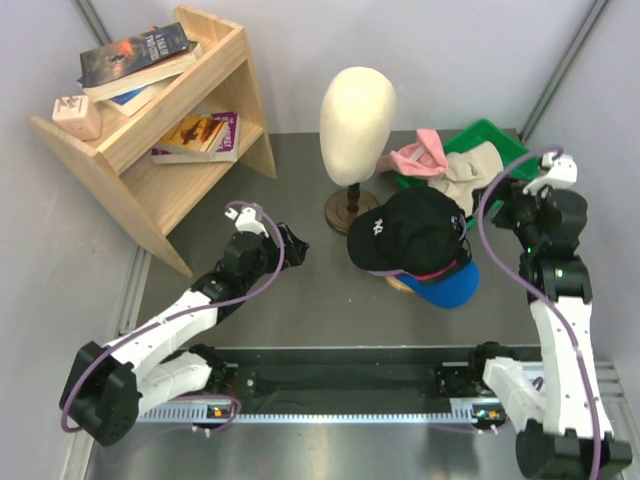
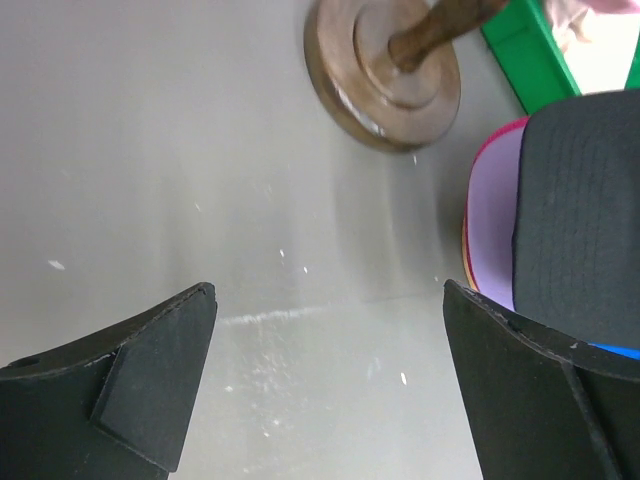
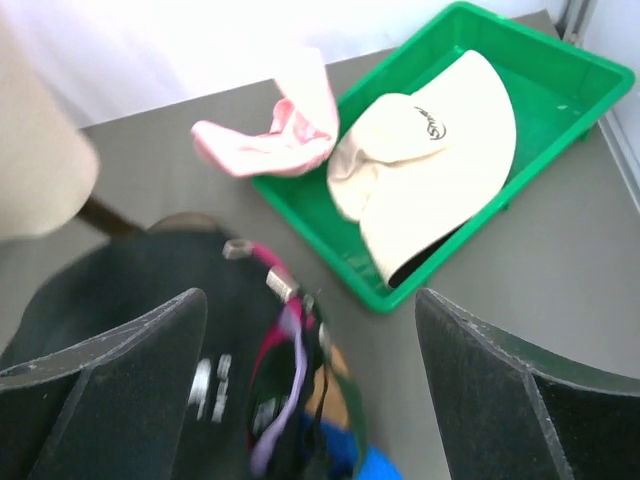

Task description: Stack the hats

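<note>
A stack of caps stands mid-table: the black cap with white logo (image 1: 408,230) on top, magenta and lavender edges under it, the blue cap (image 1: 447,287) at the bottom. The stack also shows in the right wrist view (image 3: 150,300) and at the right of the left wrist view (image 2: 580,220). A light pink cap (image 1: 418,153) hangs over the green tray's (image 1: 500,135) edge, and a cream hat (image 1: 468,170) lies in the tray (image 3: 560,90). My right gripper (image 1: 512,208) is open and empty, above the stack's right side. My left gripper (image 1: 291,246) is open and empty, left of the stack.
A cream mannequin head (image 1: 356,112) on a round wooden stand (image 1: 350,210) is behind the stack. A wooden shelf (image 1: 160,120) with books stands at the back left. The stand's base shows in the left wrist view (image 2: 385,75).
</note>
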Tool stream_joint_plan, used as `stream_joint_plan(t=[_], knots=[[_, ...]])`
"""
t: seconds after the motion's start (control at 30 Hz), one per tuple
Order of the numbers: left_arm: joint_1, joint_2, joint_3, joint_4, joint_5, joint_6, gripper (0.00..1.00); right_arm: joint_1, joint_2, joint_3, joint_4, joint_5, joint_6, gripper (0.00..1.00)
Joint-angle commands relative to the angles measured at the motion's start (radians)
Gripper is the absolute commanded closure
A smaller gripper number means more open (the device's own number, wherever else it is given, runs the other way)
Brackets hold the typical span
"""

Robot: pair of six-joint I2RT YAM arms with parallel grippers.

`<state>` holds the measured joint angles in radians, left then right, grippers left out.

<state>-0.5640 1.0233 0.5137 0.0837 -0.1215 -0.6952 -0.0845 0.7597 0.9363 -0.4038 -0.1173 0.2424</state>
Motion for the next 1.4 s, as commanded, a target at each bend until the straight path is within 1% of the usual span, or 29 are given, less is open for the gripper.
stream_joint_plan(t=[0.0, 0.03, 0.1, 0.13, 0.2, 0.23, 0.3, 0.33, 0.37, 0.4, 0.5, 0.57, 0.6, 0.7, 0.87, 0.97, 1.0, 1.03, 1.07, 1.1, 1.13, 1.17, 1.2, 1.33, 1.37], knots=[[0.029, -0.032, 0.086, -0.048, -0.04, 0.097, 0.01, -0.031, 0.2, 0.134, 0.106, 0.044, -0.015, 0.15], [0.035, -0.031, 0.094, -0.051, -0.033, 0.108, 0.01, -0.034, 0.302, 0.184, 0.115, 0.044, -0.005, 0.14], [0.05, -0.014, 0.112, -0.056, -0.027, 0.114, 0.01, -0.04, 0.401, 0.231, 0.144, 0.05, 0.008, 0.14], [0.055, -0.009, 0.132, -0.061, -0.027, 0.12, 0.01, -0.041, 0.493, 0.264, 0.158, 0.059, 0.03, 0.14], [0.067, 0.009, 0.147, -0.064, -0.035, 0.128, 0.01, -0.043, 0.578, 0.289, 0.193, 0.061, 0.058, 0.13], [0.078, 0.021, 0.164, -0.067, -0.038, 0.132, 0.01, -0.041, 0.657, 0.308, 0.209, 0.061, 0.09, 0.13], [0.088, 0.03, 0.18, -0.075, -0.044, 0.138, 0.01, -0.041, 0.739, 0.326, 0.255, 0.067, 0.121, 0.13], [0.102, 0.04, 0.187, -0.075, -0.044, 0.143, 0.01, -0.04, 0.819, 0.349, 0.27, 0.071, 0.151, 0.13], [0.11, 0.043, 0.192, -0.075, -0.043, 0.141, 0.01, -0.037, 0.855, 0.367, 0.286, 0.077, 0.161, 0.14], [0.116, 0.049, 0.197, -0.073, -0.04, 0.14, 0.01, -0.034, 0.935, 0.389, 0.284, 0.085, 0.166, 0.14], [0.139, 0.069, 0.207, -0.07, -0.037, 0.141, 0.01, -0.021, 1.064, 0.473, 0.28, 0.111, 0.192, 0.15], [0.153, 0.083, 0.215, -0.068, -0.037, 0.138, 0.01, -0.017, 1.115, 0.524, 0.292, 0.111, 0.213, 0.16], [0.157, 0.087, 0.215, -0.065, -0.037, 0.134, 0.01, -0.015, 1.159, 0.539, 0.292, 0.143, 0.219, 0.17], [0.176, 0.1, 0.218, -0.062, -0.026, 0.125, 0.01, -0.009, 1.227, 0.599, 0.298, 0.174, 0.25, 0.17], [0.194, 0.098, 0.213, -0.064, -0.024, 0.115, 0.01, -0.001, 1.288, 0.63, 0.299, 0.199, 0.271, 0.19], [0.203, 0.089, 0.207, -0.067, -0.026, 0.109, 0.01, 0.0, 1.325, 0.642, 0.315, 0.194, 0.281, 0.3], [0.207, 0.084, 0.204, -0.067, -0.027, 0.106, 0.01, -0.001, 1.345, 0.653, 0.313, 0.18, 0.281, 0.39], [0.207, 0.08, 0.201, -0.065, -0.027, 0.105, 0.01, -0.001, 1.354, 0.654, 0.309, 0.179, 0.278, 0.45], [0.207, 0.075, 0.198, -0.064, -0.027, 0.105, 0.01, 0.0, 1.36, 0.657, 0.307, 0.171, 0.279, 0.54], [0.207, 0.067, 0.197, -0.064, -0.027, 0.105, 0.01, -0.001, 1.368, 0.656, 0.309, 0.154, 0.279, 0.75], [0.208, 0.064, 0.195, -0.067, -0.027, 0.105, 0.01, -0.001, 1.368, 0.657, 0.309, 0.148, 0.278, 0.89], [0.21, 0.06, 0.195, -0.07, -0.03, 0.108, 0.01, -0.001, 1.366, 0.654, 0.309, 0.148, 0.278, 0.98], [0.213, 0.052, 0.197, -0.073, -0.03, 0.114, 0.01, -0.001, 1.357, 0.648, 0.316, 0.146, 0.279, 1.0], [0.217, 0.028, 0.201, -0.079, -0.03, 0.131, 0.01, -0.004, 1.31, 0.654, 0.31, 0.137, 0.255, 1.0], [0.217, 0.023, 0.201, -0.108, -0.03, 0.137, 0.01, -0.004, 1.273, 0.653, 0.31, 0.13, 0.249, 1.0]])
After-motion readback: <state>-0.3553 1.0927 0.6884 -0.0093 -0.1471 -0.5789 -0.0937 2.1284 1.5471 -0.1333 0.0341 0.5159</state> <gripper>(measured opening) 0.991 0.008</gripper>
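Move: The cream hat lies in the green tray, about 28 cm ahead of the right hand, some 5 cm to its right and 25 cm below. The pink hat, draped over the tray's left rim, is about 31 cm ahead, 7 cm left and 22 cm below; the black hat topping the stack is close by, 2 cm ahead, 12 cm left and 12 cm lower. From the left hand, the cream hat is roughly 27 cm ahead, 36 cm right and 9 cm below. The right fingers shut on the cream hat's crown and pinch its cloth, after the open right hand runs forward about 27 cm, nearly level at first, then plunges some 24 cm into the tray, tipping down and turning clockwise. The left hand, staying open, eases left, forward and a little up, away from the stack. ##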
